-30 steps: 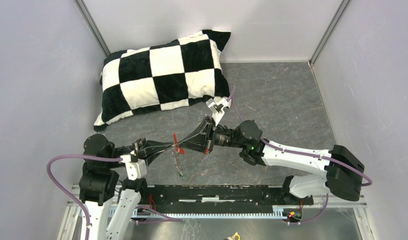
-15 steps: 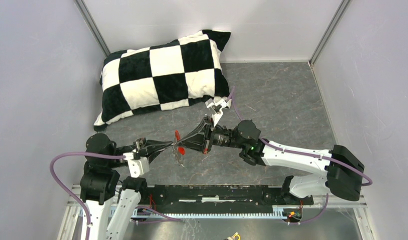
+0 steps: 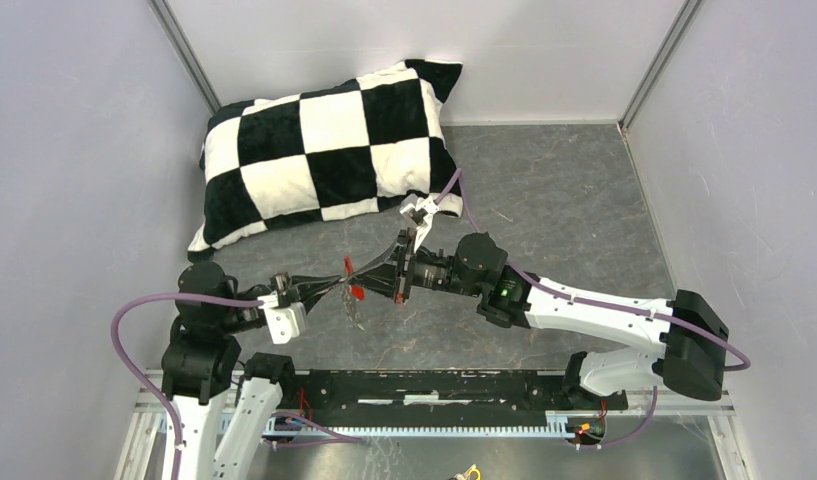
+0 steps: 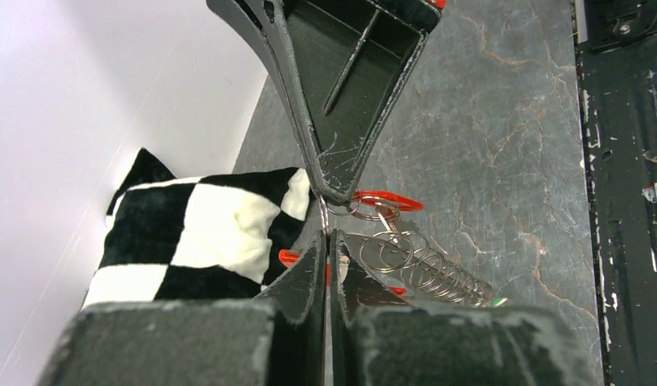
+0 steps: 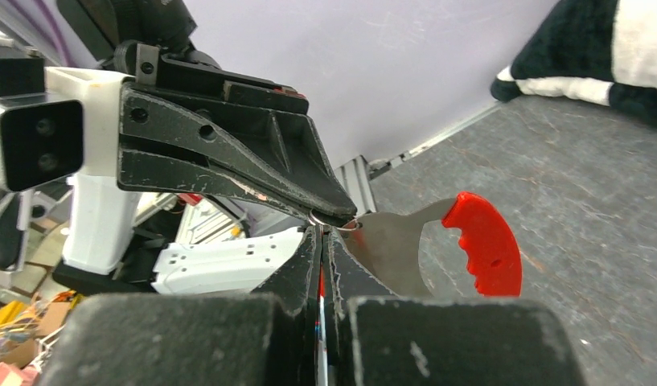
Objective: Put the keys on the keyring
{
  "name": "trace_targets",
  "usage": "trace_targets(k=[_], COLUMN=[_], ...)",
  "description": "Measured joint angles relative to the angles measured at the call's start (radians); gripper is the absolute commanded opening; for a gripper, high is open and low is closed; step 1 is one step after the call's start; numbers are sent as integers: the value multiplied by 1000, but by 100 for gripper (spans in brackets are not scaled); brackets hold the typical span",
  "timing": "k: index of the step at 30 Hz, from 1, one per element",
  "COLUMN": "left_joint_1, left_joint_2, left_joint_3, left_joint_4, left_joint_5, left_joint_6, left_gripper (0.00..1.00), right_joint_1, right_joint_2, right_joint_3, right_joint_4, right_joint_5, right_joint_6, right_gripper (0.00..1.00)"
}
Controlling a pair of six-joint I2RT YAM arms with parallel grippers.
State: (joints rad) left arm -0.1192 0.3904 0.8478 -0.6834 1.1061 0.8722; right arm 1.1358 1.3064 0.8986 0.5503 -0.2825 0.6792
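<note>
My two grippers meet tip to tip above the grey table. The left gripper (image 3: 339, 285) (image 4: 326, 235) is shut on the thin wire ring of the keyring (image 4: 353, 211). The ring's curved red fob (image 5: 490, 241) (image 4: 385, 199) (image 3: 357, 293) hangs beside the tips on a flat metal blade. A chain of small rings (image 4: 421, 265) (image 3: 357, 312) trails from it, with a green key (image 4: 495, 301) at its far end. The right gripper (image 3: 364, 277) (image 5: 322, 229) is shut on the thin wire ring too, with a thin red sliver seen edge-on behind its fingers. Another red piece shows behind my left fingers (image 4: 309, 273).
A black-and-white checked pillow (image 3: 324, 150) (image 4: 188, 233) lies at the back left of the table. The black rail (image 3: 434, 385) (image 4: 622, 161) with the arm bases runs along the near edge. Grey walls close in both sides and the back.
Both grippers have shifted slightly away from the bases, still tip to tip. The chain, which hung long before, now hangs shorter under the tips.
</note>
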Motion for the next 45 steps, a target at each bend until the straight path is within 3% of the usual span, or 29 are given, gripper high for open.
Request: trace_targets(k=[16, 45], left_joint_1=[2, 11], left_joint_2=[103, 143], left_joint_3=[-1, 10], left_joint_4=[-15, -71], left_joint_5=[-85, -163], left_joint_6=[-68, -120], left_gripper=[2, 2], right_joint_1=[52, 82], right_joint_2=[49, 195], right_joint_3=[207, 490], right_joint_4=[-374, -698], right_joint_5=[214, 264], right_joint_6=[-166, -295], right_gripper=[0, 0])
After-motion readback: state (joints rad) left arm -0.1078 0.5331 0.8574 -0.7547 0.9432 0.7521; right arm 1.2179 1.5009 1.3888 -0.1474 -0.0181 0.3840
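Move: The left fingertips still pinch the wire end of the keyring, about 2 cm to the left of the right hand and level with it. The red key is some 2 cm back, 1 cm right and 2 cm below the right hand; from the left hand it is about 2 cm back and 3 cm right. The red-handled piece reaches about 3 cm ahead of the right hand and 1 cm left, slightly lower, while the coil hangs about 3 cm back and 6 cm below it, neither left nor right. Both hands carry the keyring forward and down with fingers kept closed, the left about 5 cm while it rolls some 20 degrees, its forward side dipping, and swings slightly counter-clockwise. The right hand goes about 3 cm forward and some 2 cm down, moving left as well and mostly left in the second half, tipping its fingertips down about 25 degrees and bringing them in against the left fingertips at the wire end. ##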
